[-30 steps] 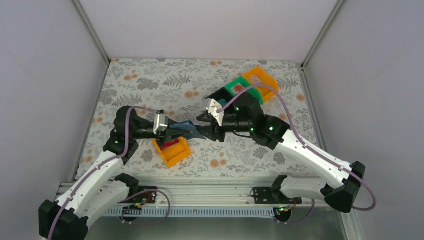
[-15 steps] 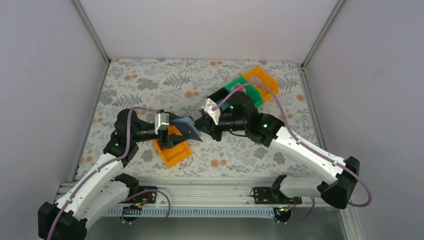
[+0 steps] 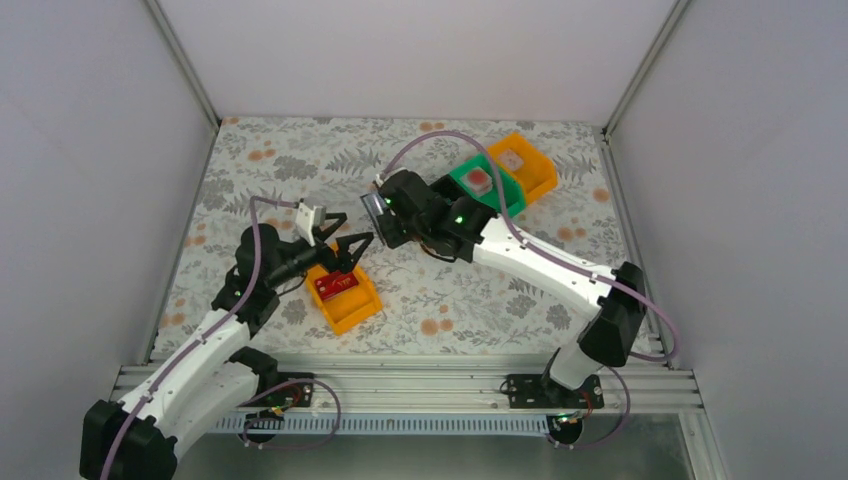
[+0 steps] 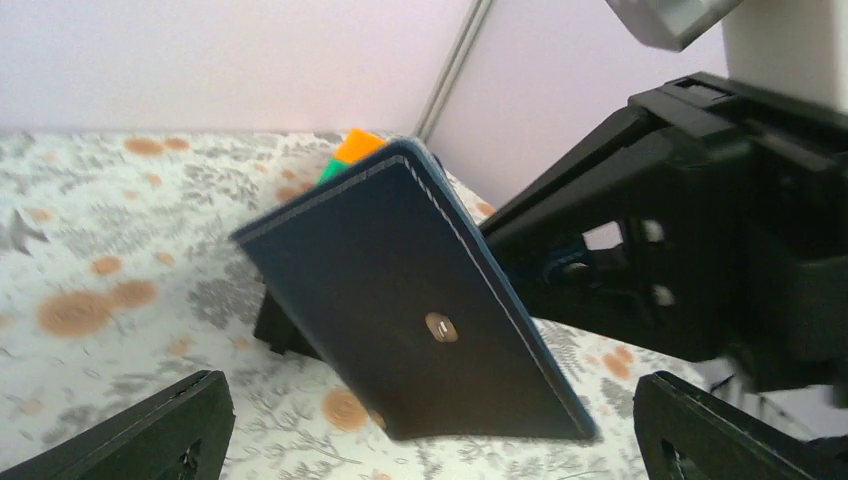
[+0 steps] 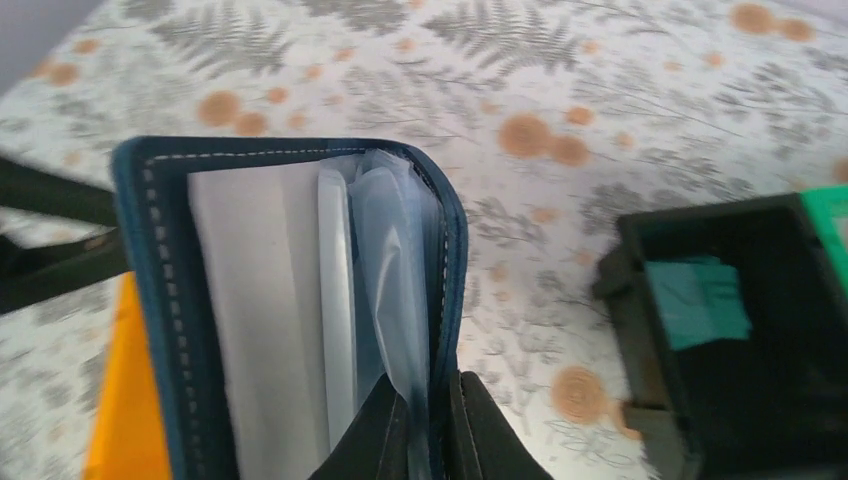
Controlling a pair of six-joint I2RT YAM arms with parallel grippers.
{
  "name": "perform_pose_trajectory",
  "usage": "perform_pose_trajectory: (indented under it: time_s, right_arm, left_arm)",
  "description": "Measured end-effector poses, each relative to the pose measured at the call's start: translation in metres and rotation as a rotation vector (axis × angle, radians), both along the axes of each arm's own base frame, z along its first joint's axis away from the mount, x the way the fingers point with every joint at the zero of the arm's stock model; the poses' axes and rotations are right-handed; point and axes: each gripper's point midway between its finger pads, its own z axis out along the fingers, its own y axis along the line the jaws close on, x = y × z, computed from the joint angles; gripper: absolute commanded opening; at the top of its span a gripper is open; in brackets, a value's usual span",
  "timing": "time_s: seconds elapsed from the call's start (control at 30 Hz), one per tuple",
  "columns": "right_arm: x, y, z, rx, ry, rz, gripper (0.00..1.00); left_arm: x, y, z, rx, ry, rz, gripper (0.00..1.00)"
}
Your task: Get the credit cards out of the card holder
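Observation:
The card holder (image 4: 410, 300), a dark navy wallet with a snap stud, hangs tilted above the table. My right gripper (image 5: 432, 425) is shut on one cover and a clear sleeve at its lower edge. In the right wrist view the card holder (image 5: 290, 300) gapes open, showing pale sleeves and a whitish card edge (image 5: 335, 290). My left gripper (image 4: 430, 440) stands wide open just short of the wallet, touching nothing. From above, the left gripper (image 3: 345, 240) hovers by a red credit card (image 3: 335, 285), and the right gripper (image 3: 378, 213) is to its right.
The red card lies in a near orange bin (image 3: 352, 308). A black bin (image 5: 760, 400) holds a teal card (image 5: 697, 300). Behind it stand a green bin (image 3: 497, 195) and a far orange bin (image 3: 538, 172), each with a small pinkish item. Frame posts border the patterned table.
My left gripper has opened, let go of the card holder and moved away from the bases. The right gripper, now shut on the holder, has carried it farther from the bases.

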Motion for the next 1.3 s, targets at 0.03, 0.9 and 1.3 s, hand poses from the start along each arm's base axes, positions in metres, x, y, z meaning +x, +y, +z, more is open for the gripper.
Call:
perform_pose_trajectory:
  time_s: [0.03, 0.9, 1.3]
  right_arm:
    - [0.005, -0.005, -0.004, -0.019, -0.007, -0.047, 0.04]
    - [-0.018, 0.03, 0.005, -0.015, -0.06, 0.09, 0.04]
    - [-0.051, 0.01, 0.027, 0.091, -0.084, 0.218, 0.04]
  left_arm:
    - [-0.001, -0.001, -0.002, -0.024, 0.036, 0.003, 1.0]
    - [0.013, 0.016, -0.01, -0.179, 0.223, 0.116, 1.0]
    - [0.018, 0.032, -0.026, -0.178, 0.302, 0.201, 0.64]
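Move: The card holder, gripped upright by the right hand, stands just past the left hand's open fingertips: about 3 cm ahead of that hand, 4 cm to its right and 2 cm higher. From the right hand, the left gripper is some 4 cm left and 2 cm back, level in height. From the left hand, the orange tray lies about 11 cm back, 4 cm left and 23 cm down, and the black bin 3 cm ahead, 17 cm right, 22 cm down. The left fingers come against the open card holder, one inside its edge, and begin to close from wide open after the hand rolls in place some 15 degrees and eases about 4 cm left, down and a little forward. The right hand keeps its pinch, first dips right, swings about 5 cm back left, then draws back and lifts at the last while turning counter-clockwise. ##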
